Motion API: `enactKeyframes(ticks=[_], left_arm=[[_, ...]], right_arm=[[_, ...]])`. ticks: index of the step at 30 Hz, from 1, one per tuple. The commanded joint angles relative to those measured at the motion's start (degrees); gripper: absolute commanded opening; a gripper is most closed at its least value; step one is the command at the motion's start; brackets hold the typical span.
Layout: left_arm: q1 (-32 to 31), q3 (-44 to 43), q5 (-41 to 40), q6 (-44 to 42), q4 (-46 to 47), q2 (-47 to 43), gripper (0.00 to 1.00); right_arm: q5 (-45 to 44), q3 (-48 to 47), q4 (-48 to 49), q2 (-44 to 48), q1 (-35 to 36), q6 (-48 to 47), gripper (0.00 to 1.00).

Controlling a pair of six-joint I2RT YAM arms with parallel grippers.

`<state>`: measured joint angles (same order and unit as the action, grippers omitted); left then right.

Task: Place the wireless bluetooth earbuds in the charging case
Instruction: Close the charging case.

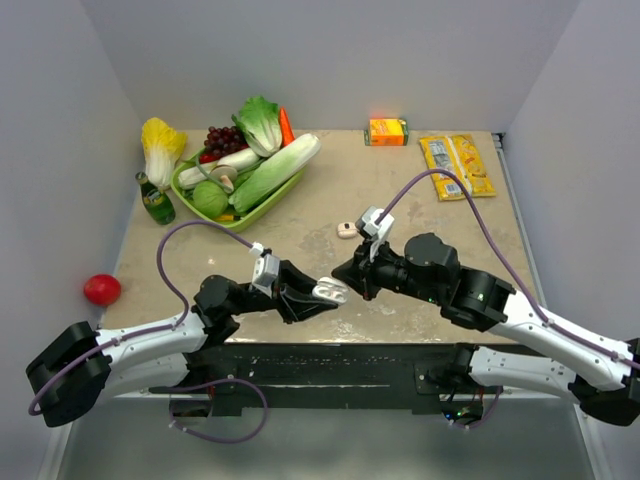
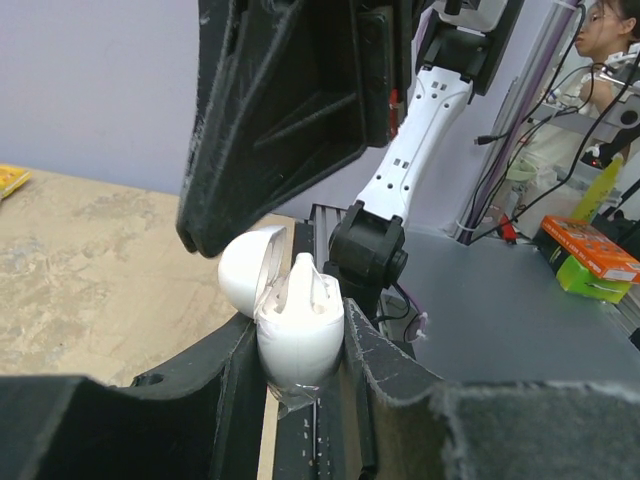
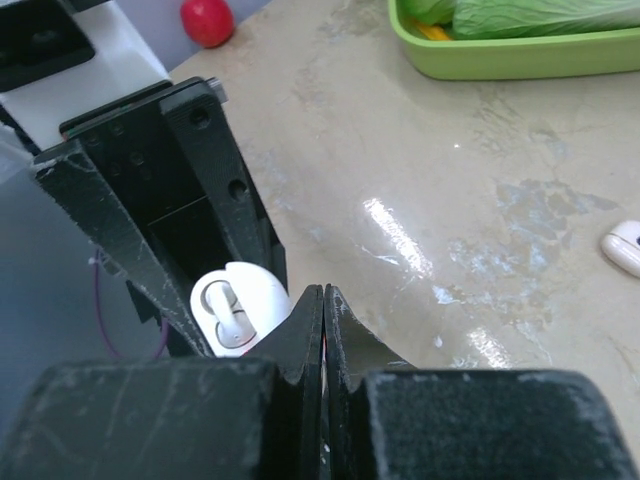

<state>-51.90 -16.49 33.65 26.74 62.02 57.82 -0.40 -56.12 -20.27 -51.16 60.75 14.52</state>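
Observation:
My left gripper point(image 1: 318, 292) is shut on the charging case point(image 1: 330, 291), a white pebble held upright between its fingers, lid swung open point(image 2: 250, 270). One of the wireless bluetooth earbuds point(image 3: 232, 318) sits in the case point(image 3: 240, 305), its stem poking up point(image 2: 312, 285). My right gripper point(image 1: 350, 272) hangs right beside and above the case point(image 2: 300, 335), jaws pressed together with nothing visible between them point(image 3: 323, 300). A small pale case-like thing lies on the table beyond the right gripper, at the right edge of the right wrist view point(image 3: 625, 247).
A green tray point(image 1: 250, 215) of vegetables stands at the back left, with a green bottle point(image 1: 155, 200) beside it. A red tomato point(image 1: 102, 289) lies at the left edge. An orange carton point(image 1: 388, 131) and a yellow packet point(image 1: 456, 165) lie at the back right.

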Motion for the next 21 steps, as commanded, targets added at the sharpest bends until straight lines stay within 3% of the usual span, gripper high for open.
enactKeyframes(ticks=[1, 6, 10, 11, 13, 14, 15, 18, 21], left_arm=[[-0.3, 0.2, -2.3, -1.9, 3.0, -1.1, 0.0], [-0.3, 0.1, -3.2, -2.0, 2.8, -1.0, 0.0], [-0.3, 0.1, -4.9, -2.2, 1.8, -1.0, 0.0], [-0.3, 0.3, -5.6, -2.2, 1.4, -1.0, 0.0], [-0.3, 0.4, -10.6, -1.7, -1.1, -0.5, 0.0], [-0.3, 0.4, -13.6, -1.1, -2.4, -0.2, 0.0], [-0.3, 0.5, -20.0, 0.8, -3.8, 0.4, 0.0], [-0.2, 1.1, -31.3, 7.2, -6.3, 5.4, 0.0], [1.0, -0.8, -36.7, 12.9, -11.0, 13.1, 0.0]], right_arm=[[5.6, -1.8, 0.0, -1.1, 0.1, -0.8, 0.0], [8.2, -1.1, 0.6, -0.7, 0.1, -0.8, 0.0], [-2.4, 0.1, 0.1, 1.5, 0.1, 1.2, 0.02], [-6.2, 0.6, 0.5, 3.5, 0.1, 3.1, 0.09], [-14.9, 3.7, 1.5, 5.9, 0.1, 4.9, 0.16], [-22.5, 5.1, 2.8, 7.6, 0.1, 6.3, 0.25], [-25.4, 8.4, 3.7, 8.5, 0.1, 6.8, 0.26], [-30.8, 15.3, 7.4, 10.9, 0.0, 8.1, 0.31], [-31.1, 19.8, 9.5, 11.6, 0.0, 9.7, 0.33]])
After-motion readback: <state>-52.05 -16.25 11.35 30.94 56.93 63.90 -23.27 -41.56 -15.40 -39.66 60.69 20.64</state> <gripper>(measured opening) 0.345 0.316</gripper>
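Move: The open charging case sits in the left hand's fingertips, about 2 cm to the right of and 1 cm above that hand's point, its raised lid on the forward side. From the right hand's shut fingertips the case lies some 3 cm back, 2 cm to the left and 2 cm lower. A second white case lies on the table roughly 17 cm ahead of the right hand, 4 cm to its right and 16 cm below. Right fingertips push the lid back 1.5 cm, then retreat right and forward, opening; left carries the case forward 7 cm. ##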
